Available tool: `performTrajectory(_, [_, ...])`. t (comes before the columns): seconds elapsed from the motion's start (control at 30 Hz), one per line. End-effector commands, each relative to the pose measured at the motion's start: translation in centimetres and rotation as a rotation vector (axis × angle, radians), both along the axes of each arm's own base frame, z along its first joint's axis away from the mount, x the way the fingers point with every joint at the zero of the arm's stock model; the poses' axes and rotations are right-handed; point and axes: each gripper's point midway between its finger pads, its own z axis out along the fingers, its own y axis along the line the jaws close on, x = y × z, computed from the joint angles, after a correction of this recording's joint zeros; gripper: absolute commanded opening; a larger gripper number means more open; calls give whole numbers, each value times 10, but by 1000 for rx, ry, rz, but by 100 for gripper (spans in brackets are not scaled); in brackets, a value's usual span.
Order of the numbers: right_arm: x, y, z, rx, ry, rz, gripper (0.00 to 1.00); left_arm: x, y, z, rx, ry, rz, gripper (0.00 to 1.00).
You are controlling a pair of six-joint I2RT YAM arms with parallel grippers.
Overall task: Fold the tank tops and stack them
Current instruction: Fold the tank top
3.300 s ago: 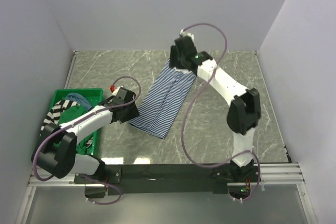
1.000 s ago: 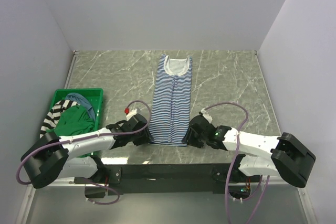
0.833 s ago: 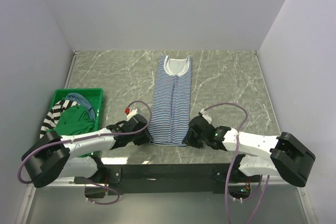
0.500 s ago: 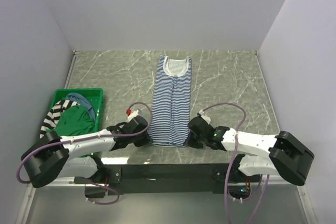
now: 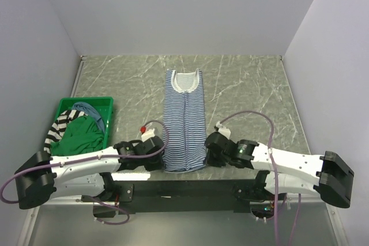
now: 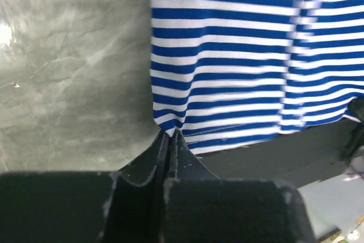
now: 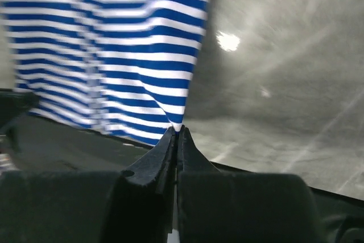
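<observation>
The thin navy-white striped tank top lies lengthwise on the marble table, spread out flat, neckline at the far end. Its hem reaches the table's near edge. My left gripper is shut on the hem's left corner, and the left wrist view shows the striped cloth pinched at the tips of the gripper. My right gripper is shut on the hem's right corner; the right wrist view shows the stripes nipped in the gripper. The green top, the black-white striped top and the dusty blue top lie heaped in the bin.
The green plastic bin stands at the left of the table, beside the left arm. A black rail runs along the near edge under the hem. Grey walls close in the table on three sides.
Both grippers have shut on the hem corners. They drew back toward the near edge, and the striped top slid nearer with them and slightly left.
</observation>
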Motion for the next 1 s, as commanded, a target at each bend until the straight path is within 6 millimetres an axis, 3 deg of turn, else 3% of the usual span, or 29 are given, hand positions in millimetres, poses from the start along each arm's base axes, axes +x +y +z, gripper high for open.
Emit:
performTrajectory(0.0, [28,8,37,2,-113,-36,0,28,-9,38,-7,-91,60,1])
performTrajectory(0.13, [55,21,57,30,-156,-52,0,61,-13,59,-35,-150,94,0])
performTrajectory(0.37, [124,29,84,88,-234,-98,0,132,-17,97,-90,-254,167,0])
performTrajectory(0.43, [148,32,91,85,-253,-116,0,152,-13,100,-85,-273,198,1])
performTrajectory(0.6, [207,39,112,91,-316,-140,0,202,-25,109,-100,-307,238,1])
performTrajectory(0.63, [220,36,103,80,-292,-151,0,213,-22,110,-95,-315,258,0])
performTrajectory(0.7, [243,41,115,96,-323,-154,0,239,-18,107,-83,-325,293,1])
performTrajectory(0.73, [255,35,102,70,-295,-170,0,251,-20,101,-72,-319,301,0])
performTrajectory(0.8, [275,36,107,82,-299,-176,0,271,-19,97,-72,-328,316,1])
performTrajectory(0.83, [283,35,96,71,-276,-184,0,283,-13,94,-67,-335,319,1])
performTrajectory(0.9, [304,32,99,88,-289,-199,0,303,-9,75,-45,-295,336,1])
performTrajectory(0.97, [316,30,80,78,-241,-196,0,322,-14,65,-71,-305,322,0])
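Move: From the left hand, shut on the left hem corner, the neckline's middle lies about 43 cm ahead, 9 cm to the right and 2 cm lower; the left shoulder strap is some 49 cm ahead and 2 cm right, and the green basket 14 cm ahead, 33 cm left. From the right hand, on the other corner, the neckline is about 43 cm ahead, 8 cm left and 3 cm lower; the right strap is 49 cm ahead, 3 cm left. Forward in one quick arc, both hands together carry the still-pinched hem corners about 29 cm out over the tank top towards the neckline. They rise some 8 cm on the way and begin to sink near the end, fingertips tilting outward about 15 degrees while the left hand turns counter-clockwise and the right clockwise. ##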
